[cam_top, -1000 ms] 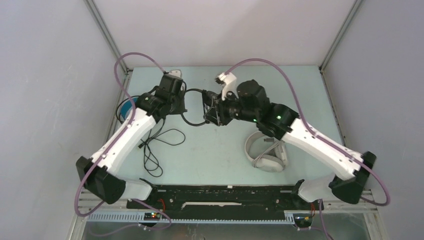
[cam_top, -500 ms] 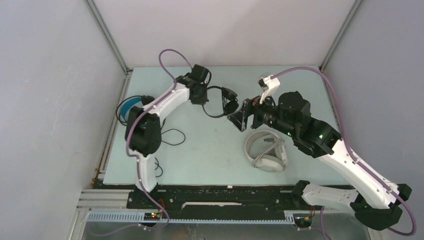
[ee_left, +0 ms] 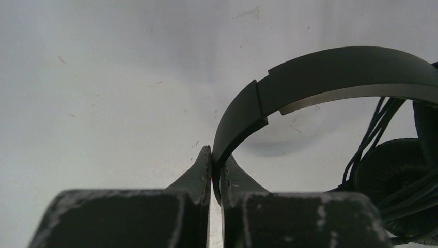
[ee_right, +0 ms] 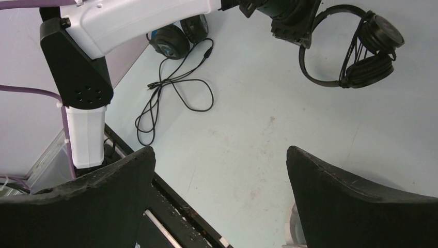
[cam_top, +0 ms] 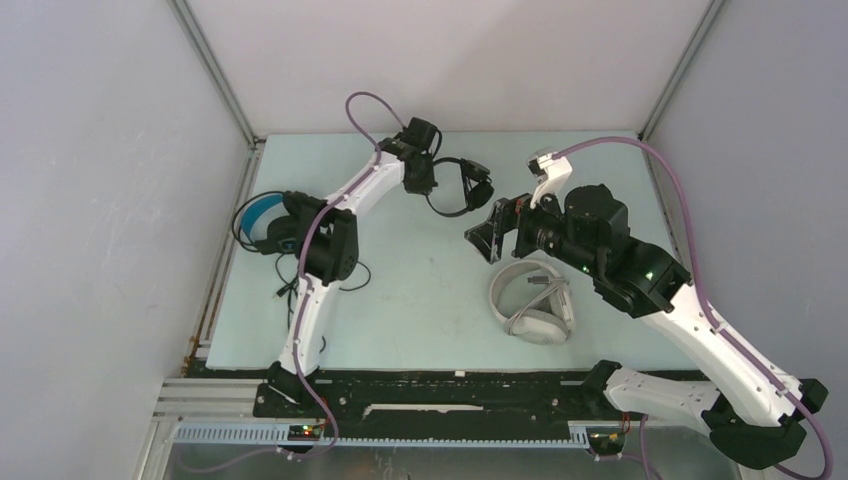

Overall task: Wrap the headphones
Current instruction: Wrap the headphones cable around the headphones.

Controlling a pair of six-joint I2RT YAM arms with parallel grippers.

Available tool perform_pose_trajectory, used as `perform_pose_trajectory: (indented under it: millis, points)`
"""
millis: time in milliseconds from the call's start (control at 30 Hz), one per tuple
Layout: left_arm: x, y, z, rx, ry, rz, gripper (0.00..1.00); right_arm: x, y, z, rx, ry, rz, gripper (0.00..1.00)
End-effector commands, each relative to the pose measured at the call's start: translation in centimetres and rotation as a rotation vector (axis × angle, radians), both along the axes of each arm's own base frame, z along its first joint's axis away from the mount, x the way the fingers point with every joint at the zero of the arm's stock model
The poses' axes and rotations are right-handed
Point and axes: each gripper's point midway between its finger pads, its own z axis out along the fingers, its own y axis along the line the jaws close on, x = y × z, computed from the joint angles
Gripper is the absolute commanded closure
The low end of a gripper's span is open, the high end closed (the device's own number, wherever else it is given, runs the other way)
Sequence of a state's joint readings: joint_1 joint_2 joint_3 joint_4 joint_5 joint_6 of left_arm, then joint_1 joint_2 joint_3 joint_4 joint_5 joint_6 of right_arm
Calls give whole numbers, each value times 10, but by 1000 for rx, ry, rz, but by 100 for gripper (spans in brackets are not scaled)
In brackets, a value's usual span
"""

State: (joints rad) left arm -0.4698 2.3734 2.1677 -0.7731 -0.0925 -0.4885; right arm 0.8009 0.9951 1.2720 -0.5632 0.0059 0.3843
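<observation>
The small thin black headphones (cam_top: pixel 462 187) hang by their headband (ee_left: pixel 335 72) from my left gripper (cam_top: pixel 428 190) near the table's far middle; its jaws are shut on the band's middle (ee_left: pixel 216 160). Thin cable lies wound around the ear cups (ee_right: pixel 373 66). My right gripper (ee_right: pixel 219 150) stands wide open with nothing between its fingers, just right of those headphones and apart from them (cam_top: pixel 495 230). The white headphones (cam_top: pixel 530 305) lie on the table under the right arm. The bulky black headphones with blue lining (cam_top: pixel 265 220) rest at the left edge.
A loose black cable (ee_right: pixel 175 88) trails from the bulky headphones toward the near left (cam_top: pixel 300 285). Grey walls close in the table on three sides. The black rail (cam_top: pixel 450 390) with both arm bases runs along the near edge.
My right gripper opened, let go of the small black headphones and drew back to the right. The left arm stretched out and carried them toward the far middle.
</observation>
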Motion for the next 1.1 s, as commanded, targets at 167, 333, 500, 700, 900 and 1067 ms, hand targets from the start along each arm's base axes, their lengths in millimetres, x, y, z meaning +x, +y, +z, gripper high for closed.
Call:
perform_pose_trajectory:
  millis: [167,333,500,700,900,1067]
  points:
    - [11,-20,-1,-111,-8,-2,85,5,-3,9,17,-36,-1,0]
    - [8,-19,-8,-110,2,-1,83,16,-17,2,-9,-18,-55,0]
    - [8,-17,-11,-104,9,0,78,16,-16,0,3,-10,-49,0]
    - [8,-9,-5,-86,0,-9,68,15,-15,-3,7,-5,-42,0]
    - [4,3,10,-79,-12,-3,62,21,-18,-9,-5,-12,-57,1]
    - [-14,20,58,-38,-51,-23,52,26,-17,-16,-10,-2,-63,0]
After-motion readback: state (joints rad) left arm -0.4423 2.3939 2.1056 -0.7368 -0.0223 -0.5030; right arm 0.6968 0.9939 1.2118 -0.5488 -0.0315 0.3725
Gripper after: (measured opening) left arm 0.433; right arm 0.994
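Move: The left hand already grips the headband of the black headphones; their middle lies about 8 cm to its right, level fore and aft, with the table roughly 4 cm below the fingertips. The white headset sits some 25 cm back and 24 cm right of this hand; the blue-lined headset, about 36 cm left and 8 cm back. From the high, open right hand, the black headphones are about 28 cm ahead, 9 cm left and 30 cm below. Left hand lowers the headphones about 3 cm, opening off the headband; open right hand sinks forward-right 3 cm. ##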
